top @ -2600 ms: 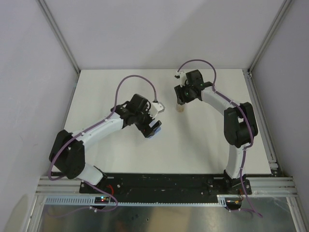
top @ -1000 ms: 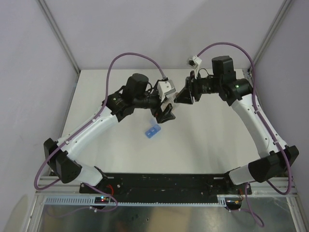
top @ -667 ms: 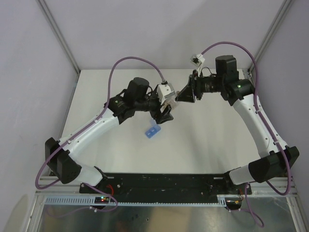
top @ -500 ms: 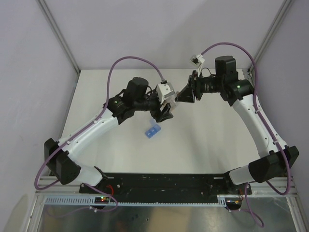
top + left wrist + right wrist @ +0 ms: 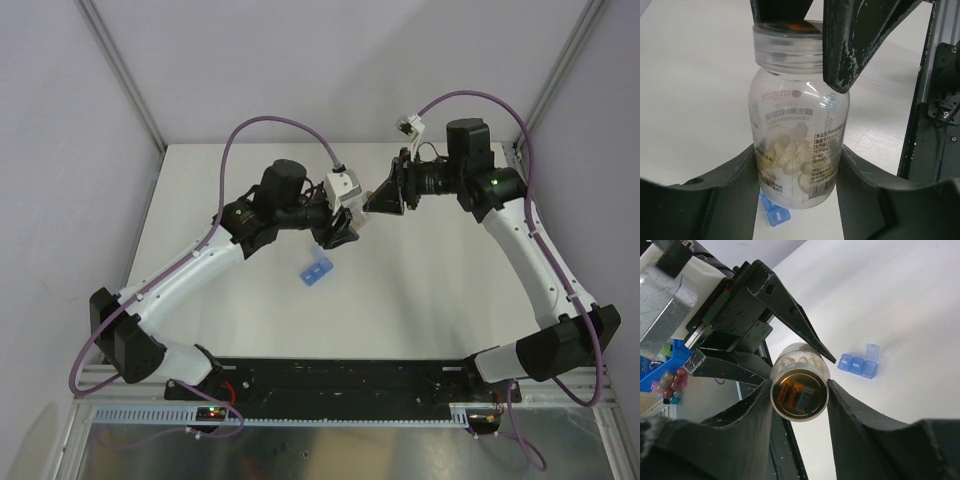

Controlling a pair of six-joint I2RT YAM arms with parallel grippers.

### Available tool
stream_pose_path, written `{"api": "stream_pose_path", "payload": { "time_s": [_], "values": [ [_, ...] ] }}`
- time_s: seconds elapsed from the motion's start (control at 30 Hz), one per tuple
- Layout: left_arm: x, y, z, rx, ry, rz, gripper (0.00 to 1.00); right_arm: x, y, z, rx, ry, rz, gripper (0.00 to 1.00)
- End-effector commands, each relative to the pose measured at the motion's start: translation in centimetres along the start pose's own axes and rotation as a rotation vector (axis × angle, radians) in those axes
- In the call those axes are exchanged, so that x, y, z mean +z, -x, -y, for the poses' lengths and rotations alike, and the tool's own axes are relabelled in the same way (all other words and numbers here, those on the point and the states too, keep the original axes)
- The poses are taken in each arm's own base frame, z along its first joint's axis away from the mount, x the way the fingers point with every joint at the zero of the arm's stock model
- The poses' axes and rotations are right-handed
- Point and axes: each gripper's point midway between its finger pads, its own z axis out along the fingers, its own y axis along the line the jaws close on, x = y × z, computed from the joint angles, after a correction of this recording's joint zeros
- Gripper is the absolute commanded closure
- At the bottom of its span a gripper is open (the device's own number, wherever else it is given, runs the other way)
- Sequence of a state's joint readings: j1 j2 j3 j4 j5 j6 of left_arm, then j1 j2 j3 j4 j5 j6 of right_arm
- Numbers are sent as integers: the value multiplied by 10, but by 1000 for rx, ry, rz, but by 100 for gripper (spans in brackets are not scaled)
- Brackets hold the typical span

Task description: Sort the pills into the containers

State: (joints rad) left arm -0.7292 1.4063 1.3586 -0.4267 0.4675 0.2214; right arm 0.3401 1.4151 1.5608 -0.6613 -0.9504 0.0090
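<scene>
A clear pill bottle (image 5: 797,125) hangs in the air between the two arms, above the table. Pale cream pills (image 5: 787,156) lie inside it. My left gripper (image 5: 797,155) is shut on the bottle's body, both fingers against its sides. My right gripper (image 5: 799,390) is shut on the bottle's cap (image 5: 799,396); its dark fingers (image 5: 855,45) show at the top of the left wrist view. The containers (image 5: 317,271), a blue strip of three compartments (image 5: 858,365), lie on the white table below the bottle, with one lid standing open (image 5: 871,351).
The white table (image 5: 430,300) is walled by pale panels and metal posts. A black rail (image 5: 340,378) runs along the near edge at the arm bases. Purple cables loop above both arms. A blue bin of coloured bits (image 5: 662,377) shows beyond the table.
The left jaws have closed in on the bottle's body over the last second. Both arms have risen a lot. The right grip on the cap has tightened.
</scene>
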Motion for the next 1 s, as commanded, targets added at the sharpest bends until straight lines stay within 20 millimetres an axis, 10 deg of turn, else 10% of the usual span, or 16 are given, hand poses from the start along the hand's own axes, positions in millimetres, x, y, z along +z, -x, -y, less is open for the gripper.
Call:
{"api": "stream_pose_path", "payload": {
  "time_s": [0.0, 0.17, 0.5, 0.97],
  "values": [
    [-7, 19, 4, 20, -4, 59, 63, -9, 12, -16, -43, 24, 45, 100],
    [-10, 21, 9, 19, -17, 66, 98, -10, 9, -16, -43, 14, 43, 85],
    [-22, 16, 20, 15, 3, 68, 100, -19, 3, -18, -69, -39, 53, 27],
    [-28, 18, 32, 11, 88, 47, 100, -32, 19, -18, -29, -82, 106, 11]
  ]
}}
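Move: The pill bottle is already in the left hand, its middle some 3 cm above that hand point and 2 cm to the right, about level fore and aft; the right hand still grips its cap end, with the bottle's middle about 2 cm to the left and 4 cm below. The blue pill box lies on the table roughly 3 cm ahead, 6 cm left and 25 cm below the left hand. The bottle passes fully to the left hand, which keeps its closed grip and draws it back about 3.5 cm, first level, then rising slightly. The right hand first eases back with it, then opens wide, lets go of the cap end and backs off to its right and up, about 3.5 cm in all. ##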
